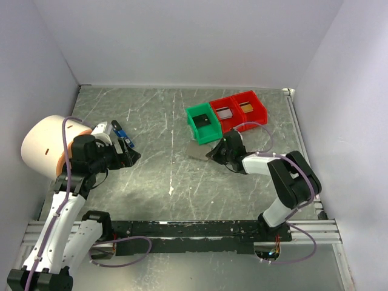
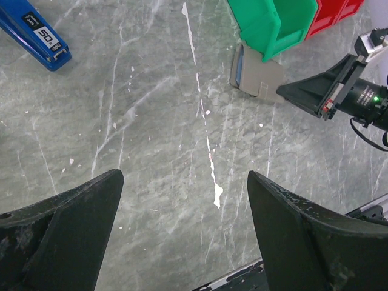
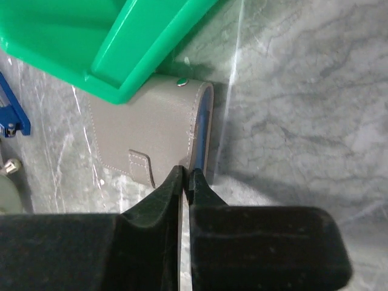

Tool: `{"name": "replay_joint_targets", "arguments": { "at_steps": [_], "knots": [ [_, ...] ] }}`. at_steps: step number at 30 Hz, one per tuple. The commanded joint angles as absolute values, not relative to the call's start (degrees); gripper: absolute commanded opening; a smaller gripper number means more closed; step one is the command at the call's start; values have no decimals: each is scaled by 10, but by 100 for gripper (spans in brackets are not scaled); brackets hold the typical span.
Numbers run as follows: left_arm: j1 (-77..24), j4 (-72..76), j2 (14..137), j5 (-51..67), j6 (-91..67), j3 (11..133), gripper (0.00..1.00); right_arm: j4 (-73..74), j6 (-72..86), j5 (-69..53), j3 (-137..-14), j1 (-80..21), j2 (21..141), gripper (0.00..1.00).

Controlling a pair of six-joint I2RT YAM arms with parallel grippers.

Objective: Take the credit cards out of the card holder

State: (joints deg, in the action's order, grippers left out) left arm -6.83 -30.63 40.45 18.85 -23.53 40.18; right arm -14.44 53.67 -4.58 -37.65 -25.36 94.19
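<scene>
The grey card holder [image 1: 199,150] lies folded on the table against the near corner of the green tray [image 1: 204,123]. In the right wrist view the card holder [image 3: 145,133] shows its stitched grey top flap and a blue inner edge. My right gripper [image 3: 187,173] is shut at that open edge, its fingertips pinching the top flap's corner. From the left wrist view the right gripper [image 2: 282,92] touches the card holder [image 2: 257,76]. The credit cards are hidden inside it. My left gripper [image 2: 185,174] hangs open over bare table at the left [image 1: 130,156].
Two red trays [image 1: 224,112] [image 1: 250,108] stand beside the green tray [image 2: 273,24], each with a small flat item inside. A blue stapler [image 1: 121,136] [image 2: 36,33] lies near the left arm. A large white roll [image 1: 45,145] sits at the far left.
</scene>
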Motion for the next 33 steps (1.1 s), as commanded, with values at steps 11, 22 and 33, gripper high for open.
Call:
{"name": "replay_joint_targets", "arguments": {
  "at_steps": [11,22,33],
  "knots": [
    [-63,-292,399,198,-232,398,95,-10,575,-119,-131,-276,582,0],
    [-63,-294,408,203,-233,397,95,190,518,-56,-227,-365,442,55],
    [-63,-294,417,196,-233,398,95,161,248,44,-579,-367,833,69]
  ]
}}
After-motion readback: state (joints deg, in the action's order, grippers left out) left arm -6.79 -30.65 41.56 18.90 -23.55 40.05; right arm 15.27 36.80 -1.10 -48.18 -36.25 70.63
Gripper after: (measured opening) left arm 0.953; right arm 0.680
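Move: At the right fingertips, already shut at its right-hand near edge, is the card holder; its middle lies about 4 cm to the left and 2 cm farther out, practically level with them. The green bin's middle stands about 13 cm ahead and 3 cm to the left, its near edge overhanging the holder; the red bin beside it is some 16 cm ahead and 6 cm right. From the idle left hand the holder lies roughly 11 cm ahead, 25 cm right and 18 cm below. Drawing back towards its base by some 17 cm, almost level with only a small rise, the right hand drags the card holder by its edge away from the green bin. Near the end of that pull the fingers open wide and let go of it; the hand then climbs about 10 cm and swings forward some 11 cm, drifting a little left as the fingers tip upward, back towards the bins. ##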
